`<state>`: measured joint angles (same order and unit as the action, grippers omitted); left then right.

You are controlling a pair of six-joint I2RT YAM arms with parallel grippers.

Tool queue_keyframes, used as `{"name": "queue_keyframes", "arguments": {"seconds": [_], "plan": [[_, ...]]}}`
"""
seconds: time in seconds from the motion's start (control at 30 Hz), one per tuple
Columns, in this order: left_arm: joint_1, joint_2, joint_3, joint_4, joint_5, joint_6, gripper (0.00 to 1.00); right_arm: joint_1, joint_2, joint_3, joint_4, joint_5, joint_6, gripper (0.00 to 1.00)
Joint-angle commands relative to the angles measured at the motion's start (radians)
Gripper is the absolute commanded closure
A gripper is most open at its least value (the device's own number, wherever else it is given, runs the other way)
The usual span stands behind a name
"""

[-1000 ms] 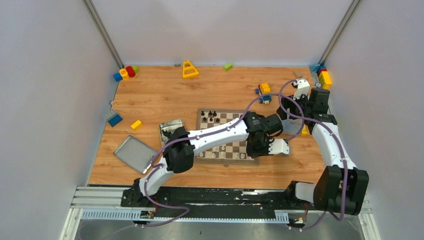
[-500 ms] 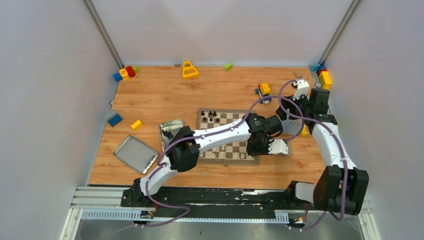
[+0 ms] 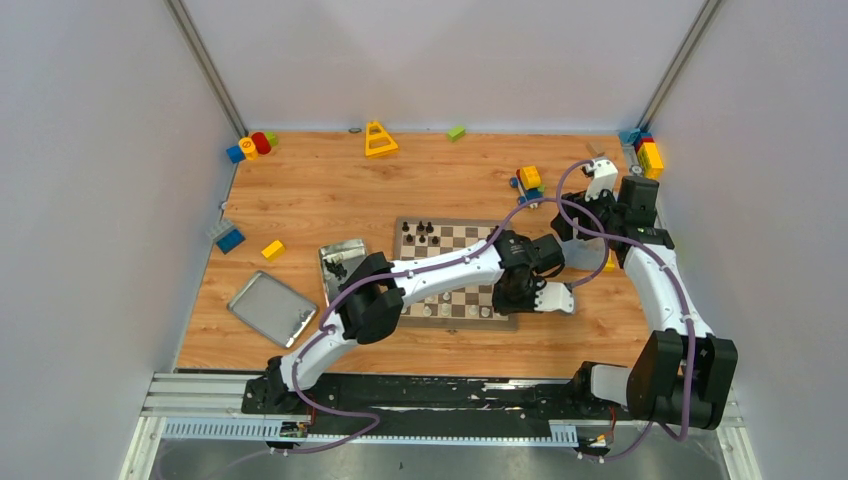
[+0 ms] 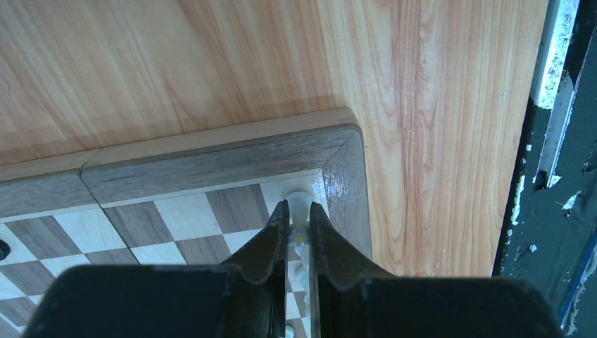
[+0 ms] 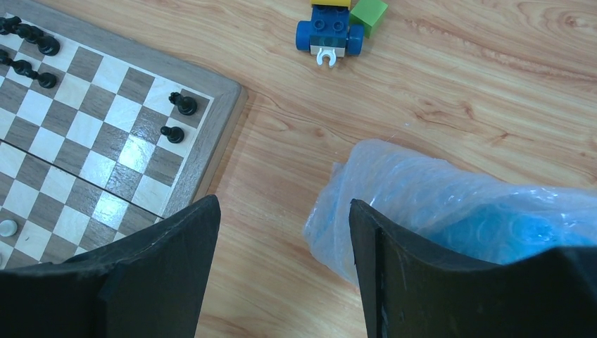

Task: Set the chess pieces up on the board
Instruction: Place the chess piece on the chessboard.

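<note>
My left gripper (image 4: 298,206) is shut on a pale white chess piece (image 4: 300,201), which stands over the corner square of the board (image 4: 211,158), beside its wooden border. From above, that gripper (image 3: 517,292) sits at the board's (image 3: 462,240) near right corner. Black pieces (image 3: 423,232) cluster at the far left of the board, and two more black ones (image 5: 184,104) stand near the far right corner. White pieces (image 3: 440,310) line the near row. My right gripper (image 5: 281,204) hangs open over bare table, right of the board (image 5: 211,127).
A crumpled blue plastic bag (image 5: 450,204) lies by my right finger. A small blue toy car (image 5: 328,32) sits further back. A silver tin (image 3: 342,258) and its flat lid (image 3: 268,307) lie left of the board. Toy blocks (image 3: 379,139) are scattered along the far edge.
The left arm's elbow has swung a little to the right, and its wrist has eased towards the board's near right corner. The right arm has not moved.
</note>
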<state>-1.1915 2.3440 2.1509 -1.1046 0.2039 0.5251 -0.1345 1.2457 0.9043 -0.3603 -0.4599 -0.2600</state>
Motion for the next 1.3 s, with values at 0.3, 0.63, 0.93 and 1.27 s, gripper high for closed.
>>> {"name": "queue_keyframes", "arguments": {"seconds": [0.3, 0.63, 0.93, 1.27], "plan": [[-0.004, 0.008, 0.000, 0.020, 0.004, 0.005, 0.79, -0.005, 0.009, 0.037, 0.002, -0.020, -0.015, 0.31], [-0.004, -0.007, 0.000, 0.033, -0.007, -0.007, 0.66, -0.005, 0.011, 0.036, -0.001, -0.023, -0.019, 0.31], [-0.004, -0.060, -0.006, 0.041, -0.021, -0.019, 0.53, -0.005, 0.014, 0.036, -0.002, -0.026, -0.019, 0.31], [0.026, -0.258, -0.130, 0.118, -0.091, -0.004, 0.39, -0.005, 0.017, 0.037, -0.004, -0.030, -0.022, 0.31]]}}
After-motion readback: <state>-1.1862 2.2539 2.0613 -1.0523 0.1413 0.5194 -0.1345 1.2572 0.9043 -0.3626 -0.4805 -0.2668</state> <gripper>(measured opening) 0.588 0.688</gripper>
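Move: The white chess piece, already upright in the left fingers, belongs on the board's near right corner square, straight beneath the left hand and about 2 cm below it. White pieces stand level with it about 3 and 6 cm to its left, another some 11 cm left, and a black pawn about 17 cm straight ahead. From the idle right hand that square lies roughly 18 cm back, 14 cm left and 12 cm below. The white piece is held down at the corner square by the left hand, which barely sinks and then stays while its fingers open from their pinch to rather more than half wide, letting go. Still opening, the hand then lifts away some 2 cm, easing about 1 cm forward and 1 cm left, and tilts only slightly. ##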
